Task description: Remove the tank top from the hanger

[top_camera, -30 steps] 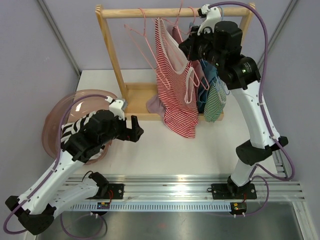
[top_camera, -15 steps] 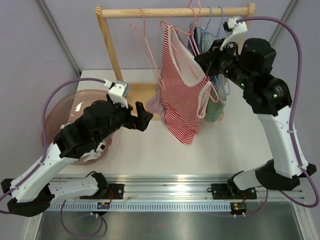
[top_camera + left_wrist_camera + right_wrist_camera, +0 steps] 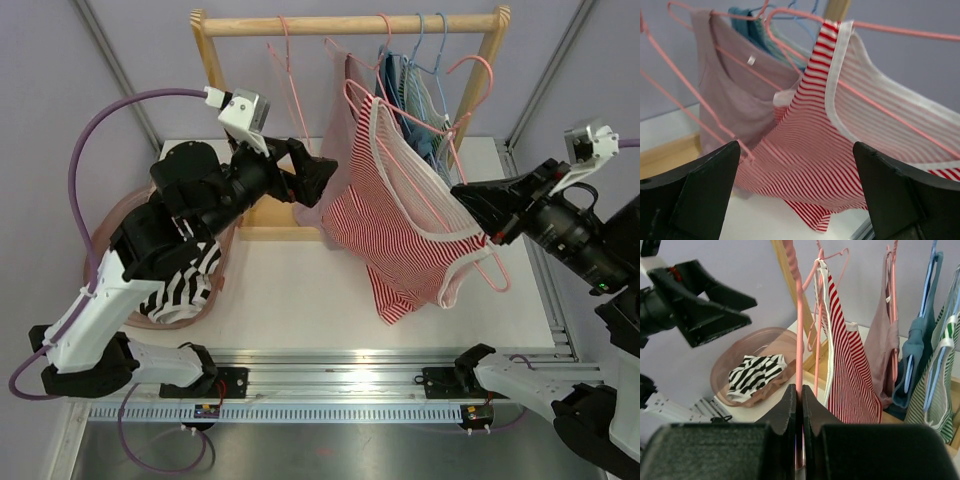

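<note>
The red-and-white striped tank top (image 3: 400,215) hangs on a pink hanger (image 3: 497,270) that is off the rail and tilted over the table. My right gripper (image 3: 466,200) is shut on the hanger's wire (image 3: 799,340), the top (image 3: 847,370) hanging just to its left. My left gripper (image 3: 322,180) stands open at the top's left edge. In the left wrist view the striped cloth (image 3: 840,125) fills the space ahead of the spread fingers (image 3: 700,190), with nothing between them.
The wooden rack (image 3: 345,24) still carries a bare pink hanger (image 3: 285,70), a mauve top (image 3: 340,100) and blue and green striped garments (image 3: 415,105). A pink basin (image 3: 120,215) at the left holds a black-and-white striped garment (image 3: 185,280).
The right arm has swung right and toward the near edge, carrying hanger and tank top off the rail. The left arm has risen and reached up to the top's left side.
</note>
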Controlling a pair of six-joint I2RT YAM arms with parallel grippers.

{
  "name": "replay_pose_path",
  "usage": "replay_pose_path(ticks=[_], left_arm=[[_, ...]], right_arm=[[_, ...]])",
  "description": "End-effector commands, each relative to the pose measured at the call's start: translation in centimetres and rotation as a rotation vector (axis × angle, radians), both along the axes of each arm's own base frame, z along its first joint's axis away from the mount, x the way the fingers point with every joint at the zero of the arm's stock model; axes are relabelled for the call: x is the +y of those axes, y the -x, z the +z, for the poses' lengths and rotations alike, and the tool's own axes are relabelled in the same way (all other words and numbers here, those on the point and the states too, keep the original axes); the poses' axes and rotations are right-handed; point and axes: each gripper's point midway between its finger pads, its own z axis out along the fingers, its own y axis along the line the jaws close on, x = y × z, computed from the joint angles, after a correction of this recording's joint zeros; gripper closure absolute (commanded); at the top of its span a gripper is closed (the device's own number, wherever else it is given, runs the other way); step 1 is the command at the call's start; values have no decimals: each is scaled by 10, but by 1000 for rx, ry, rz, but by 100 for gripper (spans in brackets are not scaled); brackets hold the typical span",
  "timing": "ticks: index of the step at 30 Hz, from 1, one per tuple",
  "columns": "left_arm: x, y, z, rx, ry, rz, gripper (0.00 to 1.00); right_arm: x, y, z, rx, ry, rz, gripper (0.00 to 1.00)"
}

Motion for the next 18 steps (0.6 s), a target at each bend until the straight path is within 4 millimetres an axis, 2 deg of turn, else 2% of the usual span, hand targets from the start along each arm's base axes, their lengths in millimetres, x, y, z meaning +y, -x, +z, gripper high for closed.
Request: replay_pose_path(ticks=[1, 8, 9, 14, 18], left_arm=[[-21, 19, 48, -158, 63, -148, 1], [-55, 25, 33, -255, -7, -205, 2], [-61, 24, 25, -258, -16, -198, 4], [-59, 5, 6, -235, -67, -85, 13], [-55, -4, -7, -214, -100, -29, 29]], right_arm=[[3, 20, 2, 18, -27, 69, 100], [8, 52, 2, 23, -47, 189, 100], [11, 57, 1, 26, -46, 221, 100], [11, 66, -3, 23, -49, 251, 100], [10, 66, -4, 17, -46, 246, 100]])
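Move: The red-striped tank top's left strap, near the tip of the hanger held in my right hand, is about 12 cm ahead, 11 cm right and 4 cm above my left hand. The empty pink hanger on the rail is some 17 cm ahead of my left hand and 2 cm left; the mauve top hangs roughly 23 cm ahead, 5 cm right. From my right hand that strap is about 24 cm forward, 22 cm left, roughly level. I bring the strap and my open left hand together. My left hand goes about 6.5 cm right, first easing back and slightly up, then sinking some 4 cm and edging forward, tipping its fingers up about 10 degrees and starting to close around the strap. My right hand keeps its pinch on the hanger, drawing back about 6 cm and turning some 10 degrees counter-clockwise. ##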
